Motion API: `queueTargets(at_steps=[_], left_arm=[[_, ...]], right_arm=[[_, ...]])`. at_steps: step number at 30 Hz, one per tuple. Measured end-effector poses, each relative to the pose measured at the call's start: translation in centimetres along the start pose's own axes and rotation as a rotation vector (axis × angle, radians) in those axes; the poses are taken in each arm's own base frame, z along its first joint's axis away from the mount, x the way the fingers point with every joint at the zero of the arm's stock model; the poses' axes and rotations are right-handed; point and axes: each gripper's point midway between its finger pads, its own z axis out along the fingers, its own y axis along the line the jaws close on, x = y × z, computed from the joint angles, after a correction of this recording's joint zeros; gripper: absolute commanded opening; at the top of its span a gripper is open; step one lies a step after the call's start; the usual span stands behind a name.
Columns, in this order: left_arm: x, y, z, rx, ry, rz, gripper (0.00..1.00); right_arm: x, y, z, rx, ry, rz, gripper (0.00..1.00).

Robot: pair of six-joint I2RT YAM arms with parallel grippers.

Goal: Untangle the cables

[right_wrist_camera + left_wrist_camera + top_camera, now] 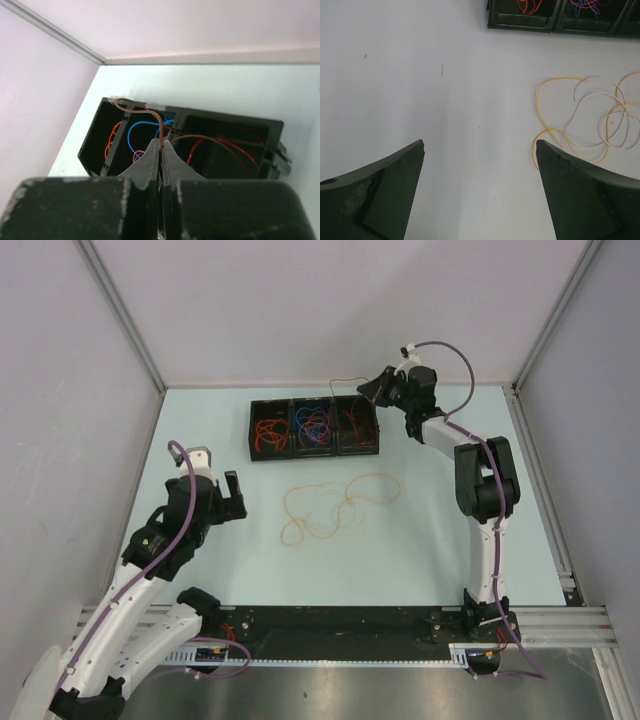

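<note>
Yellow cables (335,505) lie in loose loops on the table in front of the bins, tangled with a thin white cable (590,95); the yellow cable (552,82) also shows in the left wrist view. My right gripper (368,390) hovers over the right bin, shut on a thin brown cable (142,111). This cable arcs from the fingertips across the bins. In the right wrist view, the right gripper (161,146) pinches the cable at its tips. My left gripper (238,497) stands open and empty left of the yellow loops, above bare table (480,145).
Three black bins stand in a row at the back. The left bin (270,445) holds orange-red cables, the middle bin (315,447) holds blue and red ones, and the right bin (358,447) holds red and dark ones. Side walls enclose the table.
</note>
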Motion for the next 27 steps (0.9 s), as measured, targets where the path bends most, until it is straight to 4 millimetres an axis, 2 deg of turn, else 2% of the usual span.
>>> queueTargets(at_steps=[4, 7, 10, 11, 13, 14, 15, 17, 20, 24, 27], left_arm=[[0.1, -0.4, 0.2, 0.016, 0.011, 0.002, 0.93], [-0.1, -1.6, 1.0, 0.051, 0.019, -0.01, 0.84], [-0.7, -3.8, 3.0, 0.094, 0.039, -0.032, 0.58], [-1.2, -4.7, 3.7, 0.107, 0.039, -0.046, 0.37], [-2.9, -7.0, 5.9, 0.14, 0.028, -0.073, 0.24], [-3.8, -8.0, 7.0, 0.147, 0.024, -0.08, 0.11], [-5.1, -9.3, 8.2, 0.164, 0.007, -0.091, 0.06], [-8.0, -12.0, 10.9, 0.193, -0.029, -0.112, 0.0], [-12.8, -16.7, 14.9, 0.267, -0.092, -0.134, 0.0], [-17.8, -22.6, 19.7, 0.384, -0.165, -0.157, 0.0], [-19.3, -25.2, 22.6, 0.429, -0.191, -0.161, 0.0]], right_arm=[[-0.5, 0.7, 0.2, -0.035, -0.037, -0.048, 0.0], [0.8, 0.2, -0.4, -0.035, -0.033, -0.084, 0.0], [2.3, -0.5, -0.7, -0.025, -0.008, -0.111, 0.0], [2.5, -0.6, -0.7, -0.023, -0.005, -0.12, 0.0], [2.8, -0.7, -0.7, -0.023, -0.003, -0.138, 0.0], [2.7, -0.7, -0.7, -0.025, -0.006, -0.146, 0.0], [2.5, -0.6, -0.7, -0.029, -0.013, -0.158, 0.0], [2.2, -0.3, -0.6, -0.04, -0.028, -0.18, 0.0], [1.5, 0.0, -0.6, -0.054, -0.052, -0.21, 0.0], [0.9, 0.3, -0.7, -0.07, -0.072, -0.244, 0.0], [0.8, 0.4, -0.8, -0.085, -0.072, -0.268, 0.0]])
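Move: The brown cable, still pinched by the right hand, arches out to a bend about 34 cm ahead of the left hand, 24 to its right and some 3 below. The open box's middle bin lies roughly 30 cm ahead, 19 right and 17 down; the left bin is 12 cm farther left of it. From the right hand the right bin is about 14 cm below and 3 back, and the cable bend 6 cm left, 2 ahead. The right hand keeps its pinch on the brown cable over the right bin, dipping a few centimetres and rising again while it rolls about 15 degrees, left side down. The left hand, empty, sweeps fast some 30 cm forward and 20 right over the box towards the cable's bend, climbing late by about 7 cm; its wide-open fingers shut fully on the way and its wrist tips up and turns clockwise. ##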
